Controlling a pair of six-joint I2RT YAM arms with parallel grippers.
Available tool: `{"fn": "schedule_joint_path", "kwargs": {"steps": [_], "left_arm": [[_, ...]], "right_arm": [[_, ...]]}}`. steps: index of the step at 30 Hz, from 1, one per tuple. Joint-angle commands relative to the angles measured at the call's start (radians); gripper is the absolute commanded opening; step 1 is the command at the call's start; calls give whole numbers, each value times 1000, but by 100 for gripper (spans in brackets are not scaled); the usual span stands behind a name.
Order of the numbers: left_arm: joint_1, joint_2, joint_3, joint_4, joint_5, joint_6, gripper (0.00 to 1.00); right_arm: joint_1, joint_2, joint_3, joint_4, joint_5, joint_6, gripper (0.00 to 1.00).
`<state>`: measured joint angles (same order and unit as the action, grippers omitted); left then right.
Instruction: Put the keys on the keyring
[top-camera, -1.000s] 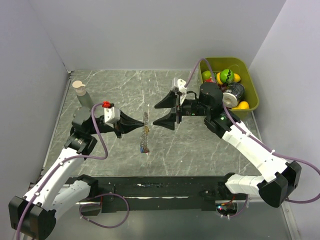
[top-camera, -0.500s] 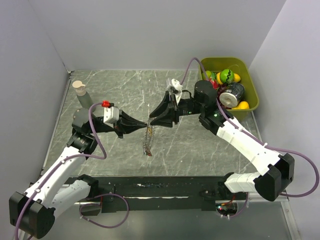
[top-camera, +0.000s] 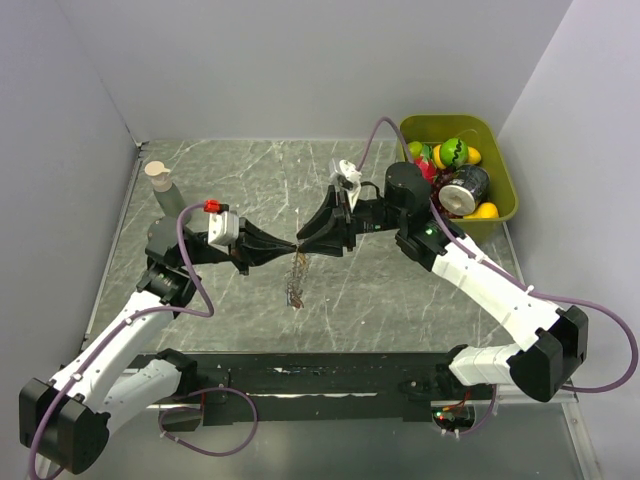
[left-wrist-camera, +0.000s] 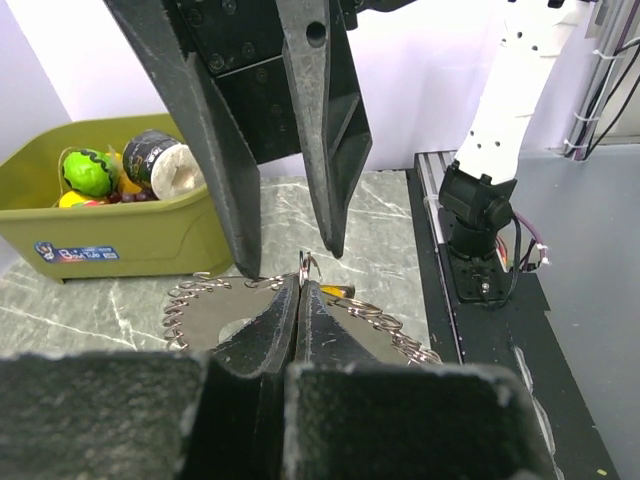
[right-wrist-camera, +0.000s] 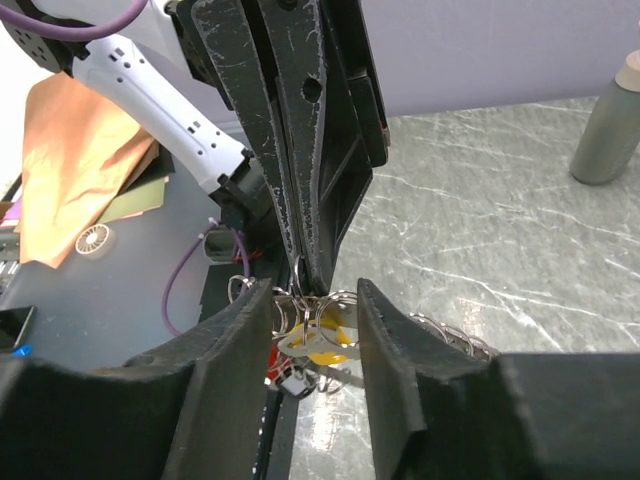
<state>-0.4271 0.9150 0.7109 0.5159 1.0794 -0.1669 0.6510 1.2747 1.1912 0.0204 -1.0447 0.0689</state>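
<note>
The keyring (top-camera: 294, 280), a thin metal ring fringed with small silvery rings, hangs above the table from my left gripper (top-camera: 295, 247). That gripper is shut on the ring's top edge, and the left wrist view shows the closed tips (left-wrist-camera: 302, 285) with the keyring (left-wrist-camera: 195, 312) spread beneath them. My right gripper (top-camera: 304, 243) meets it tip to tip from the right. In the right wrist view its pads (right-wrist-camera: 250, 320) are still closing, open on both sides of a cluster of small rings and keys, one with a yellow head (right-wrist-camera: 330, 345). Loose keys on the table are out of view.
A green bin (top-camera: 505, 200) of toy fruit and a can stands at the back right. A grey bottle (top-camera: 163, 190) stands at the back left. A black rail (top-camera: 300, 372) runs along the near edge between the arm bases.
My right gripper has moved left to the top of the keyring and narrowed its jaws around the ring cluster. The left gripper has kept its grip, and the keyring swung slightly.
</note>
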Motion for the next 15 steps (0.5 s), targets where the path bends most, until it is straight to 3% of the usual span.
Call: {"fn": "schedule_joint_path", "kwargs": {"steps": [1, 3, 7, 12, 15], "left_arm": [[-6, 1, 21, 98, -10, -17, 1], [-6, 2, 21, 110, -10, -23, 1], [-7, 2, 16, 122, -15, -29, 1], [-7, 4, 35, 58, -9, 3, 1], [-9, 2, 61, -65, -21, 75, 1]], "right_arm": [[16, 8, 39, -11, 3, -9, 37], [18, 11, 42, -16, 11, -8, 29], [19, 23, 67, -49, 14, -18, 0], [21, 37, 110, -125, 43, -60, 0], [21, 46, 142, -204, 66, -113, 0]]}}
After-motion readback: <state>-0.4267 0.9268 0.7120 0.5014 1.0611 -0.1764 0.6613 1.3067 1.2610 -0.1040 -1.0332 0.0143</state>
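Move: The small wire loop of the keyring stands at the tips of the left hand's shut fingers, about 1 cm to the right of that hand's point and level with it. From the right hand the same loop lies about 1 cm to the left, already between its half-open fingers. The keyring's flat plate hangs roughly 6 cm below the right hand and some 1 cm to its left, level fore and aft; the yellow key tag hangs about 3 cm below, 2 cm back and level sideways. The right hand stays almost in place beside the left fingertips, easing less than half a centimetre left and turning only a few degrees, while its fingers close from about half open to shut and pinch the small wire loop right at the left hand's tips. The left hand keeps its own pinch on the loop and all but holds still, drifting only about 0.5 cm forward and slightly down, so both hands end tip to tip with the keyring hanging beneath them. ##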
